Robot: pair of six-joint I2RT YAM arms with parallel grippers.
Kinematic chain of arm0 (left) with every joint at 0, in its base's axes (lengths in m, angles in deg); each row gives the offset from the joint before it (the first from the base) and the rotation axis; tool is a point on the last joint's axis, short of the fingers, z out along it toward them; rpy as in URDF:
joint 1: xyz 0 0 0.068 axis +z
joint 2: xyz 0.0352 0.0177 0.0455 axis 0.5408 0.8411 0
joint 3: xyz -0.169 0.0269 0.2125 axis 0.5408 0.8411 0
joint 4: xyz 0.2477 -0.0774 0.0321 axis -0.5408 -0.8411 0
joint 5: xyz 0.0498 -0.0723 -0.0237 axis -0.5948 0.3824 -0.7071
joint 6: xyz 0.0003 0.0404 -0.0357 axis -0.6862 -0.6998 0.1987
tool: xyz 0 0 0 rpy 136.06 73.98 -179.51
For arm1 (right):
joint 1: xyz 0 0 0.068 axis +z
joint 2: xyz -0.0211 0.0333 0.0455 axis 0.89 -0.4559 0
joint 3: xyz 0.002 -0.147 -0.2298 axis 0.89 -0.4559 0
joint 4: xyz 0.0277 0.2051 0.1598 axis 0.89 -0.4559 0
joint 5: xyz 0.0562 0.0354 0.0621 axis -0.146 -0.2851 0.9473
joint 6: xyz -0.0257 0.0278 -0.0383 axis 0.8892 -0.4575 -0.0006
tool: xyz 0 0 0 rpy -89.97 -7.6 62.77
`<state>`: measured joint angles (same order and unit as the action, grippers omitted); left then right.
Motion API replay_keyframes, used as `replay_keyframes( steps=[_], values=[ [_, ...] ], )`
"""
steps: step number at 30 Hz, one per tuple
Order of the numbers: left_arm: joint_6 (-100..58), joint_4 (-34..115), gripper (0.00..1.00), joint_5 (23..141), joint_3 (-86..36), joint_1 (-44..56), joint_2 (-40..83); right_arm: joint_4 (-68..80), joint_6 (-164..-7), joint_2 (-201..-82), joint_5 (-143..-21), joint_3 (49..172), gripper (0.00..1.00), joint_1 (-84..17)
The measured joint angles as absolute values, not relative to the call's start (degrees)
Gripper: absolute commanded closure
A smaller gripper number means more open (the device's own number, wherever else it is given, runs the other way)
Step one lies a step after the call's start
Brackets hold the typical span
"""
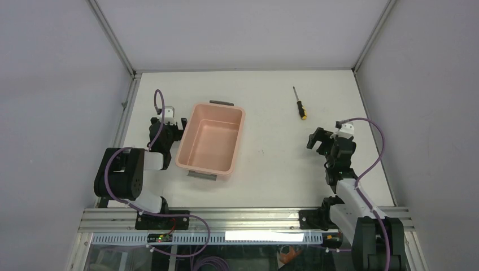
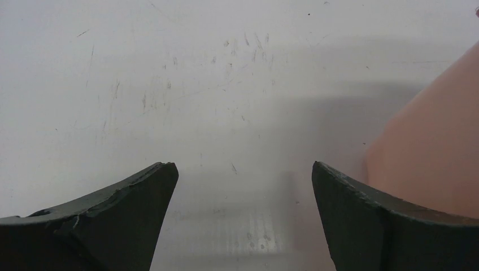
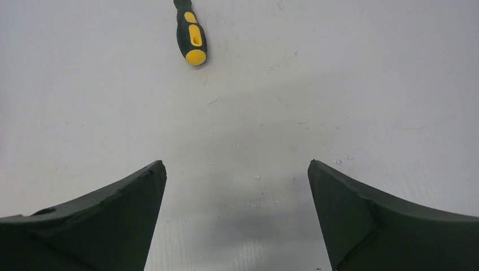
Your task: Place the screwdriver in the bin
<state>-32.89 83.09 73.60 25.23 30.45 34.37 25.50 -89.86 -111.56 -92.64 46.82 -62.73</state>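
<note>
The screwdriver (image 1: 299, 104) lies flat on the white table at the back right, thin shaft pointing away, black handle with yellow end towards me. Its handle shows at the top of the right wrist view (image 3: 191, 35). The pale pink bin (image 1: 211, 138) stands left of centre with nothing inside; its wall shows at the right of the left wrist view (image 2: 435, 152). My right gripper (image 1: 319, 138) is open and empty, a short way nearer than the screwdriver and slightly right of it. My left gripper (image 1: 168, 125) is open and empty beside the bin's left wall.
The white table (image 1: 271, 152) is enclosed by grey walls with metal frame posts (image 1: 116, 39) at the back corners. An aluminium rail (image 1: 243, 217) runs along the near edge by the arm bases.
</note>
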Motion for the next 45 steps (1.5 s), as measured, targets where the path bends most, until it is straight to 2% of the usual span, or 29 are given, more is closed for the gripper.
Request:
replay_keyframes(
  steps=[6, 10, 15, 19, 22, 30, 35, 38, 41, 45],
  values=[
    [-32.9, 83.1, 0.01, 73.6, 25.2, 30.5, 34.4, 21.9, -90.1, -111.1, -94.0, 49.6, 0.01, -62.7],
    [-32.9, 83.1, 0.01, 73.6, 25.2, 30.5, 34.4, 12.8, -90.3, -114.7, -94.6, 60.0, 0.01, -62.7],
    [-32.9, 83.1, 0.01, 73.6, 25.2, 30.5, 34.4, -2.8, -91.6, -127.2, -93.8, 85.2, 0.05, -62.7],
    [-32.9, 83.1, 0.01, 73.6, 25.2, 30.5, 34.4, -18.9, -94.3, -141.9, -93.7, 110.1, 0.01, -62.6],
    [-32.9, 83.1, 0.01, 73.6, 25.2, 30.5, 34.4, -27.6, -95.2, -152.1, -93.6, 124.4, 0.01, -61.9],
    [-32.9, 83.1, 0.01, 73.6, 25.2, 30.5, 34.4, -42.8, -90.7, -178.3, -93.0, 148.6, 0.03, -58.9],
    [-32.9, 83.1, 0.01, 73.6, 25.2, 30.5, 34.4, -47.4, -88.5, -189.0, -92.1, 153.6, 0.09, -58.6],
    [-32.9, 83.1, 0.01, 73.6, 25.2, 30.5, 34.4, -49.0, -87.4, -194.0, -92.0, 155.1, 0.16, -58.6],
    [-32.9, 83.1, 0.01, 73.6, 25.2, 30.5, 34.4, -50.0, -86.5, -197.2, -91.8, 155.3, 0.33, -58.6],
    [-32.9, 83.1, 0.01, 73.6, 25.2, 30.5, 34.4, -50.4, -85.0, -198.2, -91.8, 155.7, 0.78, -58.5]
  ],
)
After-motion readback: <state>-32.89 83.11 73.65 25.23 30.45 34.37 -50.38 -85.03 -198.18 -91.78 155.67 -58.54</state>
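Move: The screwdriver lies on the table about 22 cm ahead of my right hand, some 5 cm to its left and 7 cm below it, with its handle end nearer to me. The bin is the only neighbour: roughly level with that hand in reach, some 49 cm to its left and a few centimetres lower. From my left hand the screwdriver is about 13 cm ahead, 65 cm to the right and slightly below. I swing my right hand in a high arc to the screwdriver: up about 16 cm while reaching forward, then, still easing out to about 20 cm forward, steeply down over the handle, drifting slightly left. My wrist tips the fingers some 55 degrees downward on the way; wide open until near the table, they then begin closing from both sides of the handle's middle. ##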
